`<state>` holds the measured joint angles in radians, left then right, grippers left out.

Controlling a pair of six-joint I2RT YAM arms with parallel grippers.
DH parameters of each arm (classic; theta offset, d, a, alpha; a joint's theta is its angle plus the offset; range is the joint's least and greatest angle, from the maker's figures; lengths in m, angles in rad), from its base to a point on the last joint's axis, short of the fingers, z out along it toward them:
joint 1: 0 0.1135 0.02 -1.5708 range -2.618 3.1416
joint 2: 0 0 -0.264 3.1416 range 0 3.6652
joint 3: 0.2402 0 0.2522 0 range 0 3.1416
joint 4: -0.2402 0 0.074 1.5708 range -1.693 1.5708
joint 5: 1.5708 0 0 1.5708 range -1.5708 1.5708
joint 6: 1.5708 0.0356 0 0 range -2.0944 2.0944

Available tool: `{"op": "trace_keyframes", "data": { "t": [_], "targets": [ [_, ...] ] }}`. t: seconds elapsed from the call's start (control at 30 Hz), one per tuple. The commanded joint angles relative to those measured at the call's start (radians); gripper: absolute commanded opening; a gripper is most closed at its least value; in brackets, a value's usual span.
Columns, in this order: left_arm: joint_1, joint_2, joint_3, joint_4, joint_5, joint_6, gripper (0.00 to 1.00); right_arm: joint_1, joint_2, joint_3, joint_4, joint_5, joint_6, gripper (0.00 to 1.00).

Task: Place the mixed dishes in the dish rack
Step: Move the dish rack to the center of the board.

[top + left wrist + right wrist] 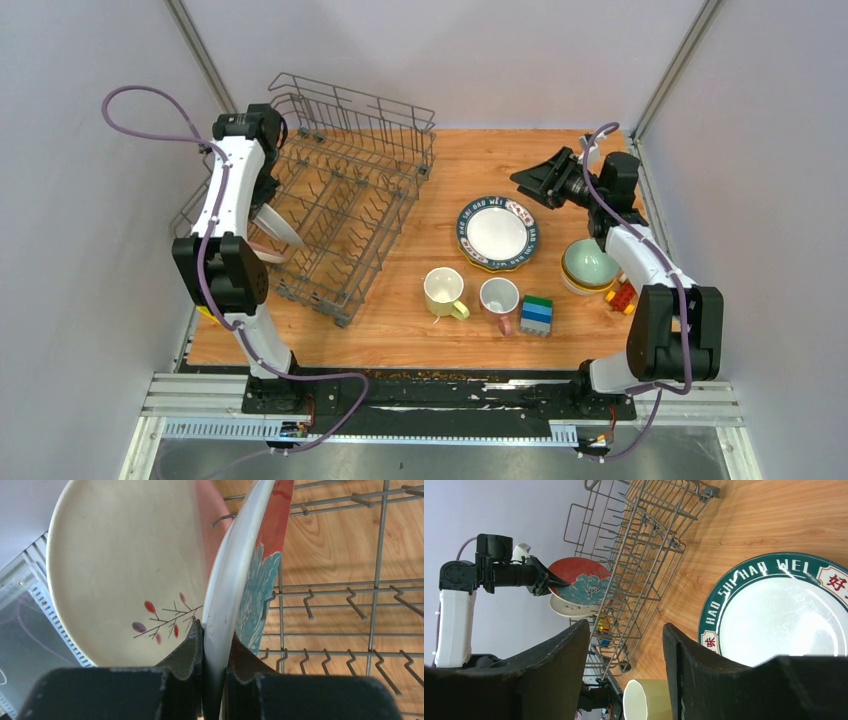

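My left gripper (216, 631) is shut on the rim of a red and teal plate (260, 565), held on edge over the left end of the dish rack (345, 205). Beside it in the rack stands a cream plate (125, 570) with a twig pattern. My right gripper (535, 180) hangs open and empty above the table, just behind the patterned-rim plate (497, 233). A pale yellow mug (443, 292) and a white pink-handled mug (500, 298) stand in front of that plate. A pale green bowl (590, 262) sits nested in a yellow-orange one at the right.
Stacked green and blue toy blocks (537, 315) stand beside the pink-handled mug. Red and yellow blocks (622, 297) lie by the bowls, close to the right arm. Grey walls close in on the left, the back and the right.
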<state>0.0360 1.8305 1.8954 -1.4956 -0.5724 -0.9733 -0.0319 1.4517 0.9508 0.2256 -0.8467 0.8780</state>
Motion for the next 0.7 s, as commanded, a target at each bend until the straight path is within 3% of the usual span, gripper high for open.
{"op": "trace_keyframes", "data": {
  "t": [0.0,0.27,0.4,0.5,0.53,0.67],
  "targets": [
    [0.031,0.039,-0.024,-0.061,-0.081,-0.021,0.04,-0.008,-0.006,0.030,0.050,-0.020,0.001,0.56],
    [0.031,0.033,-0.004,-0.104,-0.120,-0.034,0.15,-0.010,-0.006,0.029,0.050,-0.021,0.004,0.56],
    [0.031,0.019,0.017,-0.098,-0.085,-0.026,0.40,-0.012,-0.005,0.030,0.052,-0.025,0.001,0.56],
    [0.031,0.011,0.030,-0.091,-0.064,-0.020,0.48,-0.015,-0.004,0.029,0.052,-0.025,0.000,0.56],
    [0.031,0.003,0.030,-0.091,-0.062,-0.026,0.55,-0.017,-0.004,0.028,0.052,-0.026,0.000,0.56],
    [0.032,-0.026,0.010,-0.078,-0.053,-0.034,0.60,-0.021,-0.003,0.029,0.052,-0.028,0.000,0.56]
  ]
}}
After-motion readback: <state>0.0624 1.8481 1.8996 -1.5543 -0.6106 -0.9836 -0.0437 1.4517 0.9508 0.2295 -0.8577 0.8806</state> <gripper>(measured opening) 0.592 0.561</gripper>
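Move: The red-and-teal plate is still pinched by its rim in the left hand, its middle roughly 6 cm to the right, 3 cm back and 7 cm below. The pink-and-white plate already racked lies about 8 cm back, 4 cm right and 8 cm lower; the dish rack's middle is some 9 cm right, 3 cm ahead and 12 cm down. From the right hand the red-and-teal plate lies about 47 cm left, 8 cm back and 9 cm lower. The red-and-teal plate, already down among the rack's tines, is let go by the left hand: after holding still, the fingers spread from a narrow pinch to over half open. As they part, the hand eases about 1.5 cm back and as much to the left at an unchanged height, barely tilting, so the fingertips end on either side of the rim. ##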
